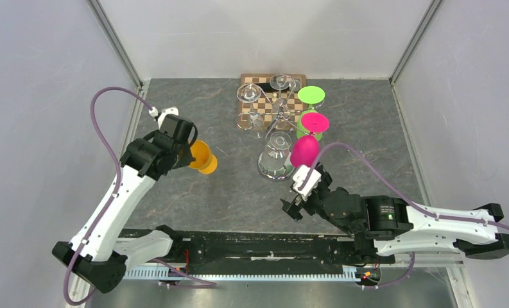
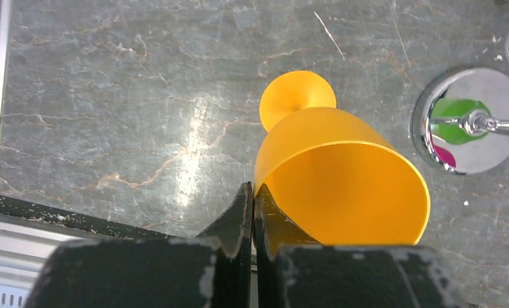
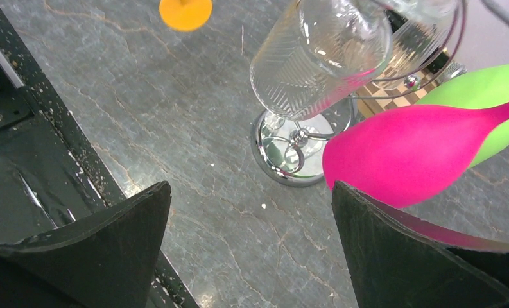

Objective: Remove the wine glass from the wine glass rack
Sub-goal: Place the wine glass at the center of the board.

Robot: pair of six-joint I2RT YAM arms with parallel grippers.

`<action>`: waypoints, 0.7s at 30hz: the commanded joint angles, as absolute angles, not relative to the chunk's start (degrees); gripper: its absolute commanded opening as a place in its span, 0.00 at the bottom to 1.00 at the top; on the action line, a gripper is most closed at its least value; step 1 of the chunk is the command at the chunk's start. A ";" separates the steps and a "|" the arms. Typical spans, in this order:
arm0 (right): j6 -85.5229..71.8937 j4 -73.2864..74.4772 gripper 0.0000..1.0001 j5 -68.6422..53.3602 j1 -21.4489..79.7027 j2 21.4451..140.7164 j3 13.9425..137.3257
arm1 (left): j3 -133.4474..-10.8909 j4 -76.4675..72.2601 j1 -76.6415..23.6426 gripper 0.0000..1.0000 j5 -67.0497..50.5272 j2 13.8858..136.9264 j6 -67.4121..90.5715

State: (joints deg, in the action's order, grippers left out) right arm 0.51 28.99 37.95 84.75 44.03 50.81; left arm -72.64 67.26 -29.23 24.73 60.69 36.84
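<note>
The wine glass rack (image 1: 278,119), silver wire on a round mirrored base (image 3: 290,167), stands mid-table. From it hang a clear ribbed glass (image 3: 322,58), a pink glass (image 3: 405,154) and a green glass (image 3: 489,96), bowls down and tilted. My right gripper (image 3: 251,205) is open just in front of the base, nothing between its fingers. Its right finger (image 3: 399,250) lies against the underside of the pink bowl. Left of the rack, my left gripper (image 2: 253,192) is shut on the rim of an orange wine glass (image 2: 341,179), which is about upright with its foot down.
A wooden chessboard (image 1: 258,82) lies behind the rack, with more clear glasses (image 1: 246,93) hanging over it. Grey walls close in the table on the left, right and back. The black rail (image 1: 251,247) that carries the arm bases runs along the near edge.
</note>
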 commanded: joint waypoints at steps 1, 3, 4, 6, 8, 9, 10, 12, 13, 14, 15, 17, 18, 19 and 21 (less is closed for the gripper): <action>-1.24 29.48 0.98 34.34 81.31 46.33 53.89 | -76.06 63.16 -23.21 0.02 21.61 63.04 28.54; -1.48 29.32 0.98 31.31 78.06 47.74 54.31 | -76.23 61.82 -19.77 0.02 19.48 64.07 27.26; -1.49 29.08 0.98 29.05 75.89 48.25 54.32 | -76.30 61.17 -18.10 0.02 18.74 64.60 26.68; -1.96 28.41 0.98 24.93 71.47 49.22 53.76 | -76.52 60.20 -14.77 0.02 16.91 66.11 25.32; -2.80 28.33 0.98 22.17 67.68 49.87 53.16 | -76.79 59.33 -11.38 0.02 15.64 67.97 24.17; -3.63 28.31 0.98 21.63 66.41 49.92 52.88 | -76.98 58.91 -9.69 0.02 15.35 68.56 23.73; -4.09 28.44 0.98 21.14 65.75 49.68 52.46 | -77.14 58.34 -8.30 0.02 15.18 69.36 23.12; -5.10 28.39 0.98 20.71 65.05 48.80 51.42 | -77.41 57.48 -4.74 0.02 13.62 70.86 22.15; -5.59 28.59 0.98 21.07 64.80 48.33 50.89 | -77.64 57.04 -3.30 0.02 12.69 71.76 21.76; -6.11 29.03 0.98 21.34 64.49 47.92 50.60 | -77.84 56.72 -1.77 0.02 11.96 72.68 21.48; -6.62 29.60 0.98 21.58 64.36 47.61 50.49 | -78.02 56.45 -0.47 0.02 11.40 73.86 21.20; -7.54 30.52 0.98 22.12 64.18 46.95 50.23 | -78.84 55.97 2.72 0.02 9.62 76.05 20.85; -7.83 30.94 0.98 22.08 64.07 46.55 50.06 | -79.28 55.75 3.41 0.02 9.22 76.94 20.79; -8.18 31.34 0.98 22.07 64.14 46.08 49.95 | -79.74 55.58 4.05 0.02 9.14 77.71 20.68; -9.03 31.87 0.98 22.77 64.07 44.57 49.37 | -80.71 55.46 5.18 0.02 9.31 79.40 20.48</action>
State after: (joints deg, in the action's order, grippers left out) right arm -6.22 31.16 22.46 64.31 47.13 50.11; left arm -76.97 58.28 3.09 11.55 77.45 23.68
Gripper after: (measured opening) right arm 0.979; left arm 0.037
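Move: The orange glass is already pinched by its rim in the left gripper, its middle about 1 cm ahead, 4 right and 9 below. The clear tabletop it heads for lies some 10 cm ahead, 8 left and 23 down; the rack's base is 5 ahead, 26 right, 22 down. From the right hand that clear spot is about 24 ahead, 39 left, 25 down; the pink glass is 17 ahead, 5 right, 4 down. Carry the orange wine glass with the left gripper about 10 cm left and 8 cm forward, away from the rack, sinking some 4 cm on the way; keep the rim pinched and swing the wrist about 15 degrees counter-clockwise, tipping it slightly down. Ease the open, empty right gripper some 5 cm forward towards the pink glass and down, then slightly left-to-right back, tipping down. ##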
